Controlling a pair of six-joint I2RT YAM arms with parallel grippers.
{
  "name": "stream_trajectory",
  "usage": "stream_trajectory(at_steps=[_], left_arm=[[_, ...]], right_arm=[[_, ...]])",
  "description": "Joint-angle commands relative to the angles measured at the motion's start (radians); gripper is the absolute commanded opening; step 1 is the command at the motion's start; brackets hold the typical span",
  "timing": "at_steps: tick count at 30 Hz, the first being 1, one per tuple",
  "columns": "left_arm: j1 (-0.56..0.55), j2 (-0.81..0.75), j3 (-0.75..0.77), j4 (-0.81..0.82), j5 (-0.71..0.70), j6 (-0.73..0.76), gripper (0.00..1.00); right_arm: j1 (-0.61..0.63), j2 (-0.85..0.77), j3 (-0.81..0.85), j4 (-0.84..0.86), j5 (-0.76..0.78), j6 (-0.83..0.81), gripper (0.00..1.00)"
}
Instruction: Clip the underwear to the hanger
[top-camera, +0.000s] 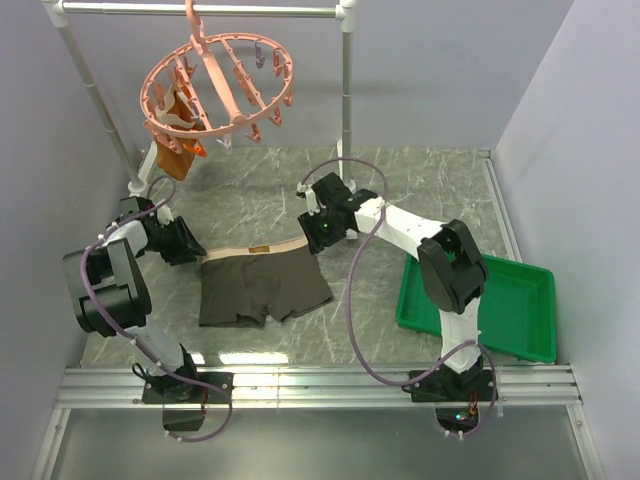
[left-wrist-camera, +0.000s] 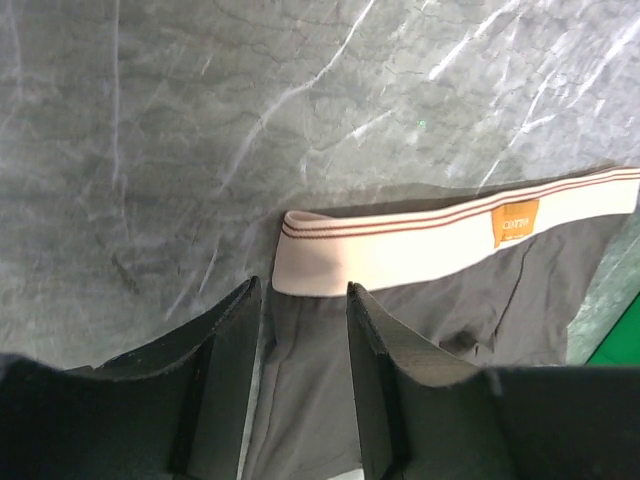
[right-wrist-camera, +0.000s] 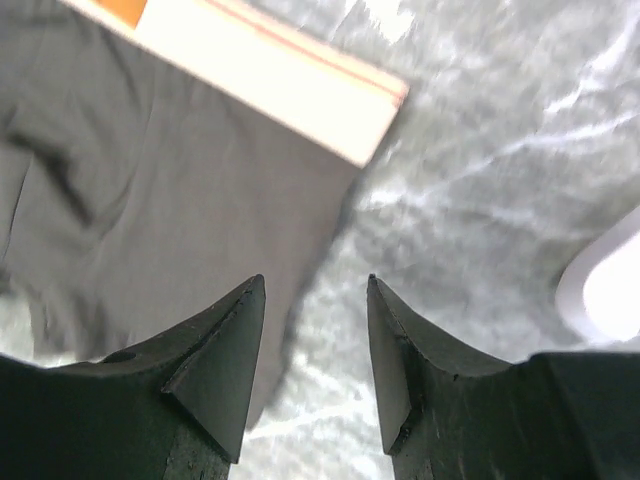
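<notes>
The underwear (top-camera: 262, 287) lies flat on the marble table, its tan waistband (top-camera: 255, 250) toward the back. The hanger (top-camera: 215, 85) hangs by its hook from the rack's top bar, well above and behind. My left gripper (top-camera: 192, 245) sits at the waistband's left end. In the left wrist view this gripper (left-wrist-camera: 303, 290) is open, its fingers straddling the dark cloth (left-wrist-camera: 420, 310) just below the waistband (left-wrist-camera: 400, 245). My right gripper (top-camera: 318, 233) is at the waistband's right end. In the right wrist view it (right-wrist-camera: 315, 282) is open over the underwear's (right-wrist-camera: 150, 170) side edge, holding nothing.
An orange-brown garment (top-camera: 180, 140) is clipped to the ring's left side. The white pipe rack (top-camera: 345, 90) stands along the back wall, with one slanted leg (top-camera: 100, 100) at the left. A green tray (top-camera: 500, 300) sits at the right front.
</notes>
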Motion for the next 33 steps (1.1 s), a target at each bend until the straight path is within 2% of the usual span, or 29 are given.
stream_trajectory(at_steps=[1,10,18,20,23,24,26,27,29,33], left_arm=[[-0.014,0.02,-0.002,0.051,-0.004,0.017,0.46],[-0.035,0.046,-0.031,0.103,-0.007,-0.001,0.46],[-0.047,0.061,-0.033,0.134,-0.014,-0.018,0.43],[-0.051,0.064,-0.034,0.14,-0.014,-0.021,0.4],[-0.057,0.072,-0.037,0.138,-0.017,-0.018,0.28],[-0.057,0.075,-0.041,0.14,-0.017,-0.018,0.22],[-0.058,0.072,-0.042,0.14,-0.021,-0.017,0.14],[-0.057,0.064,-0.039,0.131,-0.023,-0.012,0.08],[-0.054,0.043,-0.036,0.123,-0.033,-0.003,0.01],[-0.038,-0.084,-0.033,0.111,-0.04,0.042,0.0]], right_arm=[[0.009,0.035,0.066,0.059,0.056,0.024,0.53],[0.006,0.118,0.153,0.049,0.122,0.036,0.56],[-0.022,0.22,0.224,0.018,-0.002,0.082,0.53],[-0.033,0.236,0.23,0.018,-0.035,0.093,0.49],[-0.046,0.241,0.227,0.021,-0.078,0.101,0.38],[-0.048,0.238,0.222,0.025,-0.084,0.102,0.27],[-0.053,0.223,0.207,0.035,-0.102,0.104,0.14],[-0.054,0.218,0.205,0.029,-0.104,0.104,0.02],[-0.056,0.185,0.184,0.029,-0.121,0.105,0.0],[-0.065,0.077,0.081,0.073,-0.107,0.105,0.0]])
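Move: The underwear lies spread between the hands. The waistband's left corner is roughly 1 cm ahead of the left hand, 1 cm to its right and 2 cm below; the right corner is some 4 cm ahead of the right hand, 2 cm to its left and 4 cm below. The orange label sits about 13 cm right of the left corner and 1 cm farther out. From the right hand, the rack foot's near end lies some 3 cm ahead and 8 cm right. Reaching for both waistband corners, the right hand goes forward about 4 cm and a little left, then sinks some 4 cm, tipping its fingers slightly, while the left eases down about 2 cm, drifting forward and to the right. Both grippers then shut from about half open, pinching a corner each; the right draws back 1 cm at the end. ##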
